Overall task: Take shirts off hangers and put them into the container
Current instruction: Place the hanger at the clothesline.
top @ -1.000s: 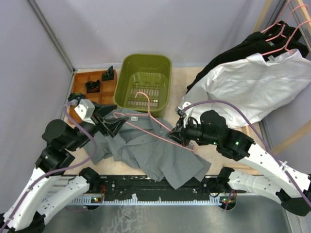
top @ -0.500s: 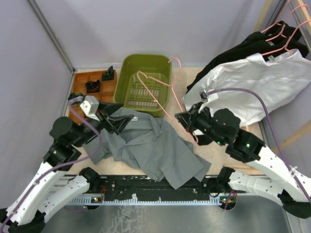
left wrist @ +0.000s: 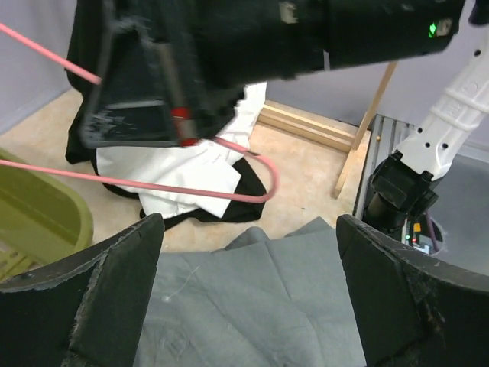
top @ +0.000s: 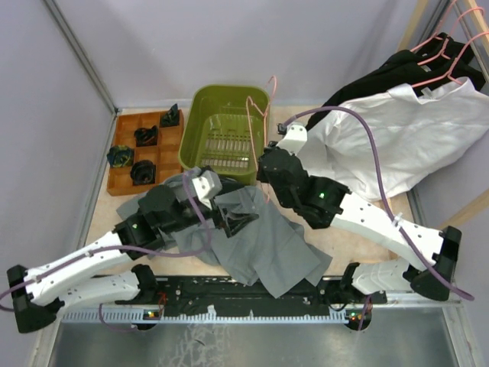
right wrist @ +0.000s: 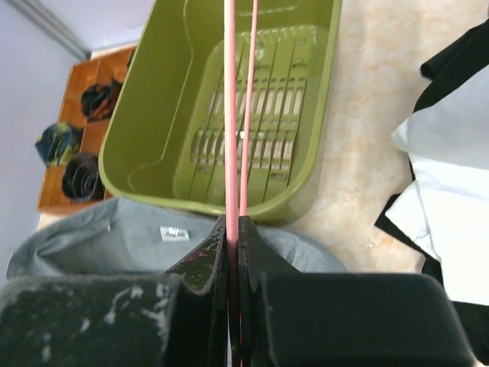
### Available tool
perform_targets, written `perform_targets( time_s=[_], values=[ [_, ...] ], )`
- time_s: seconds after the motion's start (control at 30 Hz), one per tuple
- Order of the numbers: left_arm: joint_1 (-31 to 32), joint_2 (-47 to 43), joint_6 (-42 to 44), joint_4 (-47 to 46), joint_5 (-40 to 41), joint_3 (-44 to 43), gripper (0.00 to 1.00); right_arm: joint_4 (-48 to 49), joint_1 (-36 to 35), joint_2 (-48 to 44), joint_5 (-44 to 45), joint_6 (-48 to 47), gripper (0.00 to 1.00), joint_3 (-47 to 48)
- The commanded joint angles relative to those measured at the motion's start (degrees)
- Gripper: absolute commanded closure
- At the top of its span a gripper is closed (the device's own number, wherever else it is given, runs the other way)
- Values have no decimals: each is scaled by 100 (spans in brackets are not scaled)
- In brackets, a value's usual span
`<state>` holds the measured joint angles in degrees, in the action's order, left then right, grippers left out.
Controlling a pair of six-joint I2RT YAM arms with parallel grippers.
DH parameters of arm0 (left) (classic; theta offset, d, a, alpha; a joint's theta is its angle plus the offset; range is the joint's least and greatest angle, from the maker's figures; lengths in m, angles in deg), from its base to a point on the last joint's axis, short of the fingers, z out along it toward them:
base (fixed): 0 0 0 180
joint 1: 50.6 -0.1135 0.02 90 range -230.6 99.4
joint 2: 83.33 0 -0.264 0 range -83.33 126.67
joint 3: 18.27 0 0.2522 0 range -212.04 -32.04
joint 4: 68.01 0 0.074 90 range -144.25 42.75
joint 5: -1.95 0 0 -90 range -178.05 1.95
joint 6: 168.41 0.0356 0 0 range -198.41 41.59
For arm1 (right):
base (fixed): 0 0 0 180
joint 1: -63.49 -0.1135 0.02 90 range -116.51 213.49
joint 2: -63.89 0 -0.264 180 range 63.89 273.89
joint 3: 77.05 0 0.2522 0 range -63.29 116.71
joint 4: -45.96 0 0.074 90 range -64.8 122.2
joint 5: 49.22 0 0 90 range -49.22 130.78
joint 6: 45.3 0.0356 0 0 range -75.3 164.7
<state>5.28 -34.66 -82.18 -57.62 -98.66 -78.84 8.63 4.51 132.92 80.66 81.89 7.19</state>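
The grey shirt lies crumpled on the table in front of the green container, off its hanger. My right gripper is shut on a bare pink hanger, which it holds upright over the container's right rim. The right wrist view shows the jaws clamped on the hanger wire above the container and the grey shirt. My left gripper is open high above the grey shirt, with nothing between its fingers. A white shirt and black shirts hang on pink hangers at the right.
A brown wooden compartment tray with dark small objects sits left of the container. Light wooden rack poles stand at the far right; the hanging shirts drape down onto the table there. Grey walls close in the left and back.
The right gripper pulled the pink hanger out of the grey shirt and raised it toward the container. The left gripper opened wide and moved right over the shirt.
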Motion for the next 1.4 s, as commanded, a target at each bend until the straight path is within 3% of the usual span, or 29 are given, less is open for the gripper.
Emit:
perform_targets(
  time_s=[0.0,0.13,0.4,0.67,0.97,1.1,1.37],
  values=[
    [711,216,916,-1143,1241,454,0,30,-269,303,1645,503,100,718],
    [1236,340,1915,-2208,1755,953,1,-216,-394,434,2079,1045,100,848],
    [1557,912,2430,-3731,3074,1086,18,-406,-421,518,2164,1632,100,916],
    [1828,1393,3205,-4224,3481,1001,29,-604,-430,514,2191,1978,100,958],
    [2154,1906,3825,-4935,4059,960,49,-675,-439,410,2033,2595,100,822],
    [2461,2335,4754,-5977,4606,929,53,-817,-439,434,2031,2711,100,837],
    [2756,3065,5972,-8248,5511,1101,72,-918,-439,392,2049,2925,100,762]
  ],
)
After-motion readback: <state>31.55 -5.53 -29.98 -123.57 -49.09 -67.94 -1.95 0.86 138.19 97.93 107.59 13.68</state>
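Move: Just to the left hand's right, about 7 cm, 2 cm ahead and 2 cm lower, hangs the bare rear end of the pink hanger; the right hand pinches the hanger, with that end some 9 cm behind it, 1 cm to its right and 3 cm below. The green container stands 27 cm ahead of the left hand, 4 cm left, some 26 cm down; the grey shirt lies 4 cm ahead, 2 cm left, about 30 cm below it. Dipping under the hanger's free end and coming partly back up, the left hand goes some 5 cm to its right and then a little forward, while its wrist swings round to aim forward-right and tips upward. Its wide-open fingers close to about a third, one on each side of the end. The right hand keeps its pinch nearly in place, turning the hanger some 20 degrees clockwise. ##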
